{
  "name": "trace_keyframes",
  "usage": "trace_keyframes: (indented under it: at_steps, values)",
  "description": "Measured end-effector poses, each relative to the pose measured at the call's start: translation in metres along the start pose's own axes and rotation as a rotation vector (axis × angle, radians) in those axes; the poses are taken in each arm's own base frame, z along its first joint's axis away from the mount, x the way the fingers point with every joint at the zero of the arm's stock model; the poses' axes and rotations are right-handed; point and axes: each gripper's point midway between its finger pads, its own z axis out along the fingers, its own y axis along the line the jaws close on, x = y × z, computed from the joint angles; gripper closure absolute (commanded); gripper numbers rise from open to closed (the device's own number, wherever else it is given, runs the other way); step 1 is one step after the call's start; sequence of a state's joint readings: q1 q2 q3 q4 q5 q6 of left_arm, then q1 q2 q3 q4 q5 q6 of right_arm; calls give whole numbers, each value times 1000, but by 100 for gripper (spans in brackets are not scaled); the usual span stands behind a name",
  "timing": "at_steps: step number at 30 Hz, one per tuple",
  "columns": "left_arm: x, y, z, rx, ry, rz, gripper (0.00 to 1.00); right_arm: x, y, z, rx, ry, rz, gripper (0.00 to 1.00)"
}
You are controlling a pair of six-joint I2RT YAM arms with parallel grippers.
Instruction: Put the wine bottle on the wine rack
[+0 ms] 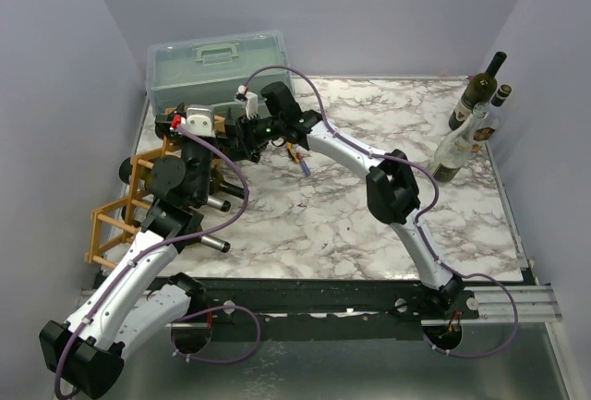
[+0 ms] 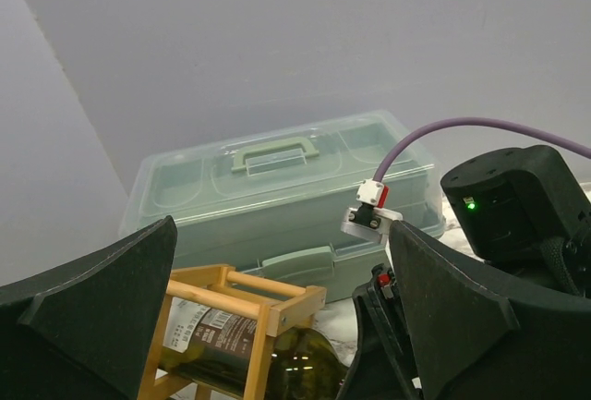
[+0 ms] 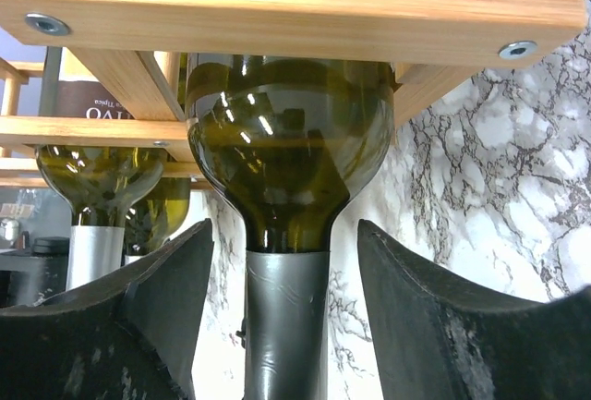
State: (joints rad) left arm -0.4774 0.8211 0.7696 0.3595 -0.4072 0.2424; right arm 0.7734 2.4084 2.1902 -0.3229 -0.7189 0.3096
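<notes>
The wine bottle point(image 3: 288, 151), dark green glass with a grey foil neck, lies in a cell of the wine rack point(image 3: 277, 7), neck pointing out. My right gripper point(image 3: 284, 229) is open, its fingers point(image 3: 406, 308) standing either side of the neck with a gap on each side. In the top view the orange-tan wine rack point(image 1: 111, 224) stands at the left edge, and the right gripper point(image 1: 242, 132) reaches to its far end. My left gripper point(image 2: 282, 234) hangs open above the wine rack point(image 2: 268, 312) and holds nothing; the bottle's shoulder point(image 2: 305, 368) shows below it.
A pale green toolbox point(image 1: 217, 63) stands behind the rack. Other bottles point(image 3: 97, 178) fill neighbouring cells, their necks point(image 1: 217, 245) sticking out over the marble table point(image 1: 323, 224). Three upright bottles point(image 1: 476, 104) stand at the far right corner.
</notes>
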Motion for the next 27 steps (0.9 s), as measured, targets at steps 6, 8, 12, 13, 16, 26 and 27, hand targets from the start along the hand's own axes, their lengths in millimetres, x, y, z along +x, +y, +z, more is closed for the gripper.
trace_keyframes:
  at_steps: [6,8,12,13,16,26,27]
  values:
    - [0,0,0,0,0,-4,2,-1,2,-1,6,-10,32,22]
    - [0,0,0,1,0,-7,2,-3,2,-1,4,-19,43,19]
    - [0,-1,0,2,0,-11,2,-4,2,1,5,-31,72,4]
    - [0,-1,0,3,0,-12,2,-5,2,1,4,-36,79,2]
    - [0,-2,0,6,-1,-15,2,-9,3,1,4,-51,86,2]
    - [-2,-2,-1,13,-8,-20,2,-22,-8,3,76,-111,125,3]
    - [-2,-2,-1,12,-9,-21,2,-24,-9,3,81,-121,129,3]
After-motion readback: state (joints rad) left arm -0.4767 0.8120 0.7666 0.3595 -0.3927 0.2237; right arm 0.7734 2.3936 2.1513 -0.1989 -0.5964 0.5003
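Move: The bottle I have just placed sits in the rack with its foil neck already loose between my right fingers; its middle is about 10 cm to the left, about 1 cm ahead and 2 cm lower. The next racked bottle lies some 8 cm back, 12 cm left and 6 cm below. The green box is about 17 cm ahead and 3 cm left, the pliers 15 cm right, 2 cm back and 13 cm below. From my left hand the placed bottle is about 5 cm ahead, 3 cm left and 20 cm below. I spread my right fingers from part-open to fully wide around the bottle neck, without gripping it, and ease the hand forward about 2 cm and up about 1 cm. As I go, the wrist swings some 10 degrees clockwise, so the fingertips turn from straight left towards the green box. ##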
